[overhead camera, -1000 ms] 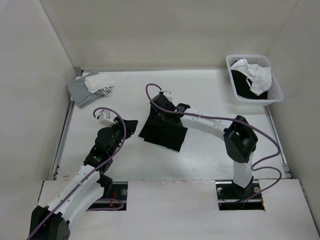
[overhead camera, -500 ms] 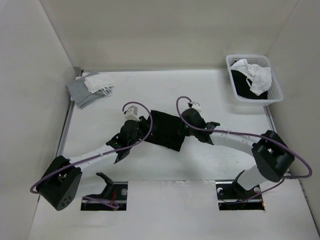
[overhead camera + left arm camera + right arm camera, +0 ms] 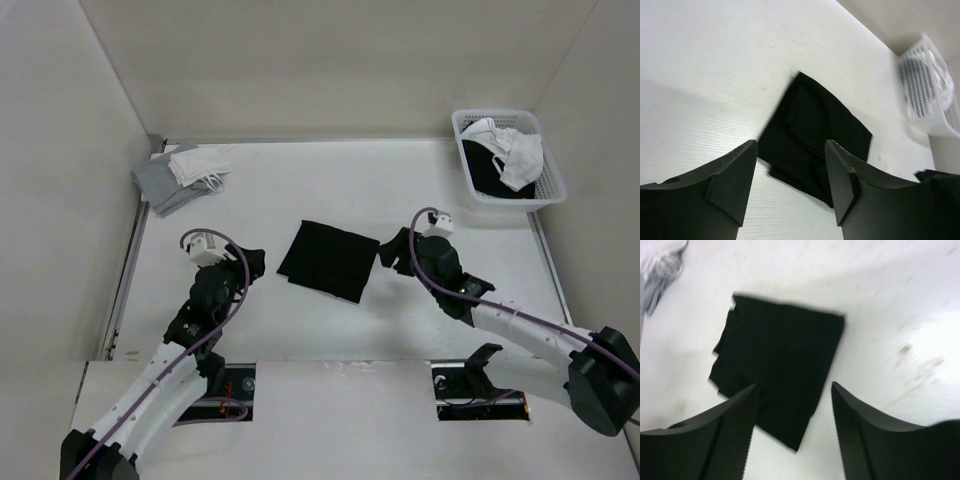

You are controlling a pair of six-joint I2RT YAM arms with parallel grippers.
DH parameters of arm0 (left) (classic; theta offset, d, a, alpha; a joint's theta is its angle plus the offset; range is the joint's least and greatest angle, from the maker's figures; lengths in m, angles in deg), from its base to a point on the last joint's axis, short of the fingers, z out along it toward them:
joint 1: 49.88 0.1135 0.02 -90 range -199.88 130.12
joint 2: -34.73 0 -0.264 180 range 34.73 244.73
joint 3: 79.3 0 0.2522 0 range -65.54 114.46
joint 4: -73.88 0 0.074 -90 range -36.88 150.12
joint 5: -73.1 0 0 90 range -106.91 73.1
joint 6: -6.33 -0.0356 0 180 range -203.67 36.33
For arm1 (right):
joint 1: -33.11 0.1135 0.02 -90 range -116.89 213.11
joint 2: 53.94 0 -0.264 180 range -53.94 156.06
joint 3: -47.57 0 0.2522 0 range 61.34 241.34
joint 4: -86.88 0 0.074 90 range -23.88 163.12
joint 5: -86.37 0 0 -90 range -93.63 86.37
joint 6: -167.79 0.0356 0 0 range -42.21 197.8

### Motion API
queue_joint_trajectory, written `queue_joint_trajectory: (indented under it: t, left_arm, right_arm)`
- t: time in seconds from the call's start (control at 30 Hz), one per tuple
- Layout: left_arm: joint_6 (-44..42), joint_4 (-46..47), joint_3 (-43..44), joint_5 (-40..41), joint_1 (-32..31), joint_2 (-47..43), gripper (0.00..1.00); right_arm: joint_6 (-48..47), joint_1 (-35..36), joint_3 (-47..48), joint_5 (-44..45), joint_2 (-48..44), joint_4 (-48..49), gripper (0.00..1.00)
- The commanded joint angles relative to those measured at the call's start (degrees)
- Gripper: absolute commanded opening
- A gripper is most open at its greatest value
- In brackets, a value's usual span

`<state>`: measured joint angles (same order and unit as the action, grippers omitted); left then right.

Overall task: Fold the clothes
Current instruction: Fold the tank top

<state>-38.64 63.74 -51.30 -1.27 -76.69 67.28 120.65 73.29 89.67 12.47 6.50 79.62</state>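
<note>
A black shirt (image 3: 328, 260) lies folded into a flat rectangle in the middle of the table, with nothing touching it. It also shows in the left wrist view as the black shirt (image 3: 815, 135) and in the right wrist view as the black shirt (image 3: 780, 360). My left gripper (image 3: 250, 264) hovers just left of it, open and empty; its jaws (image 3: 791, 144) stand wide apart. To the shirt's right, my right gripper (image 3: 393, 252) is open too, with nothing between its jaws (image 3: 794, 386).
A white slatted basket (image 3: 553, 190) at the back right holds a white garment (image 3: 515, 150) and a black one (image 3: 487, 175). A grey garment (image 3: 160, 188) and a white garment (image 3: 198, 165) lie folded at the back left corner. Walls enclose the table.
Both arms have pulled back from the black shirt, left arm to the left, right arm to the right. Both grippers let go and now stand open. The shirt lies flat and folded.
</note>
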Motion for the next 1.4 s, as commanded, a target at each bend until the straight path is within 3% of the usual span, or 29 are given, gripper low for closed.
queue_joint_trajectory:
  t: [0.0,0.13,0.27,0.97,1.37]
  left_arm:
    - [-1.7,-8.88,2.1,1.59,4.69,-1.27,0.56]
    - [-2.5,-11.7,4.22,-1.22,9.44,2.33,0.59]
    - [-1.18,-11.0,4.48,-4.73,12.78,5.85,0.59]
    - [-0.65,-2.48,5.18,-6.76,14.9,13.41,0.58]
    - [-0.48,-2.12,4.22,-7.2,15.6,13.67,0.57]
  right_arm:
    - [-4.6,-4.53,3.38,2.53,-0.07,6.5,0.67]
    - [-6.9,-10.16,0.86,5.34,-0.59,14.39,0.76]
    - [-4.63,-12.72,-6.79,8.77,-1.38,20.38,0.79]
    - [-2.51,-15.09,-6.72,5.17,1.61,21.18,0.82]
    - [-2.51,-15.44,-6.8,4.65,1.25,21.1,0.82]
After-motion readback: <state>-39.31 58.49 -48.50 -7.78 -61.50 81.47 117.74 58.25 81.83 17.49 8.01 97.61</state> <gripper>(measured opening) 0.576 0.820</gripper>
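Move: The folded tank top lies flat between the hands: about 15 cm to the left hand's right, some 3 cm farther out and 12 cm below. The pile of grey and white clothes is roughly 18 cm to the left hand's left and 22 cm ahead. From the right hand, the tank top is about 14 cm left, 2 cm ahead and 11 cm below; the basket sits some 27 cm to its right and 26 cm farther out, about 7 cm lower. Both empty hands draw apart from the folded tank top and then all but stop halfway through: the right goes about 9 cm right and 5 cm forward at nearly its old height after a brief 3 cm rise, its fingers opening wider while the wrist swings clockwise some 20 degrees and tips up slightly. The left sinks about 6 cm towards the bare table while backing off some 5 cm to its left, fingers tilting down about 15 degrees and staying half open. ##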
